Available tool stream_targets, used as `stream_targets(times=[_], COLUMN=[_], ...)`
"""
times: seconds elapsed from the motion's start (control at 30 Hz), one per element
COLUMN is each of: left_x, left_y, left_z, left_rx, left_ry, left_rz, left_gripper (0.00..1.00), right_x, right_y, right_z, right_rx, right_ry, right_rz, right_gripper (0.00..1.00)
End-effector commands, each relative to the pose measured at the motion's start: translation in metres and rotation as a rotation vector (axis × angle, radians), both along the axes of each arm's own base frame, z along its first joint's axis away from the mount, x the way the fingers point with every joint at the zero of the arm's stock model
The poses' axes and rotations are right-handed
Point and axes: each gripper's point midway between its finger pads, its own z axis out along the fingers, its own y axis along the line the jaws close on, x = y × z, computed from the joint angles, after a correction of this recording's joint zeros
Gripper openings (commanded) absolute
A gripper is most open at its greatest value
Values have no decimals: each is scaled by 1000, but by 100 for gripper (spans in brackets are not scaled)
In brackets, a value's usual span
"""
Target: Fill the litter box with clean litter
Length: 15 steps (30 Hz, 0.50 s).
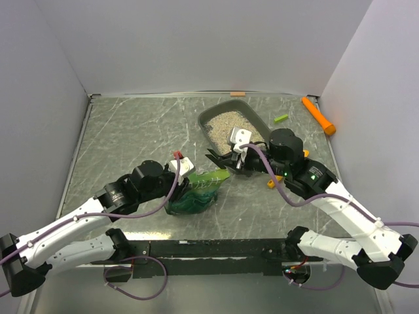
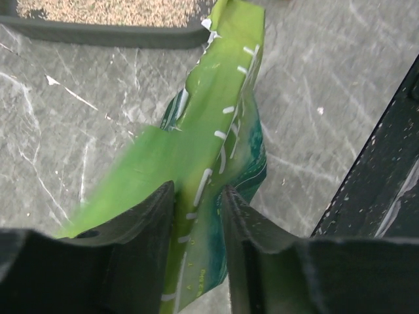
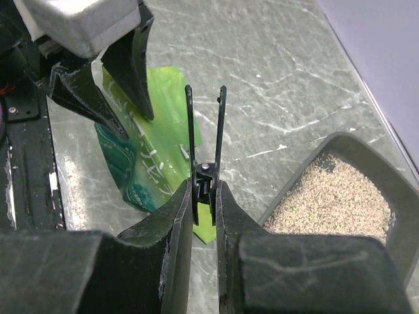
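Note:
The dark grey litter box (image 1: 257, 116) stands at the back centre, with pale clean litter (image 1: 226, 124) spread over its floor. It also shows in the right wrist view, the litter box (image 3: 340, 140) holding litter (image 3: 334, 196). A crinkled green bag (image 1: 200, 190) stands in front of it. My left gripper (image 1: 185, 175) is closing its fingers on the bag's upper edge (image 2: 209, 131). My right gripper (image 3: 204, 190) hovers just past the bag's top, shut on a black spring clip (image 3: 206, 176) whose two thin arms stand apart.
An orange scoop (image 1: 319, 116) lies at the back right corner, a small green piece (image 1: 281, 118) next to the box. A small yellow-orange object (image 1: 272, 184) sits under my right arm. Walls close the table on three sides.

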Motion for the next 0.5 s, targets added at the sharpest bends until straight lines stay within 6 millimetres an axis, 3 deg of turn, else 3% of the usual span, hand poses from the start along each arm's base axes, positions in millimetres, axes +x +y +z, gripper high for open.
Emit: stream_targets(times=[0.0,0.13,0.33,0.47], left_x=[-1,-3,1,3], left_y=[-2,2,4,4], left_z=[-6,-20,-36,-39], left_rx=[18,52,104,116], left_ry=[-12,4,22,28], left_rz=[-29,-33,-16,-9], left_gripper=[37,34,8,1], right_x=[4,6,1,-4], right_y=[4,3,7,11], right_z=[8,3,-14,-27], right_rx=[12,3,-42,-84], right_ry=[-33,-22,29,78], right_rz=[25,27,91,152], right_gripper=[0,0,0,0])
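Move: The bag's folded top runs between the left hand's half-open fingers; its middle is about 3 cm ahead of that hand, 6 cm to its right and 4 cm lower. From the same hand, the bag's body sits roughly 4 cm to the right, 1 cm ahead and 13 cm down, and the litter box some 26 cm ahead and 21 cm right. For the right hand, holding the black clip, the folded top's middle is about 8 cm left, 1 cm ahead and 15 cm below. The bag's folded top is pinched at its near part by the left fingers, which close from almost half open to nearly shut while that hand sinks about 2.5 cm over it. Meanwhile the right hand keeps hold of the black clip, jaws still open, and lowers it some 3 cm towards the fold, with only a slight tilt. ##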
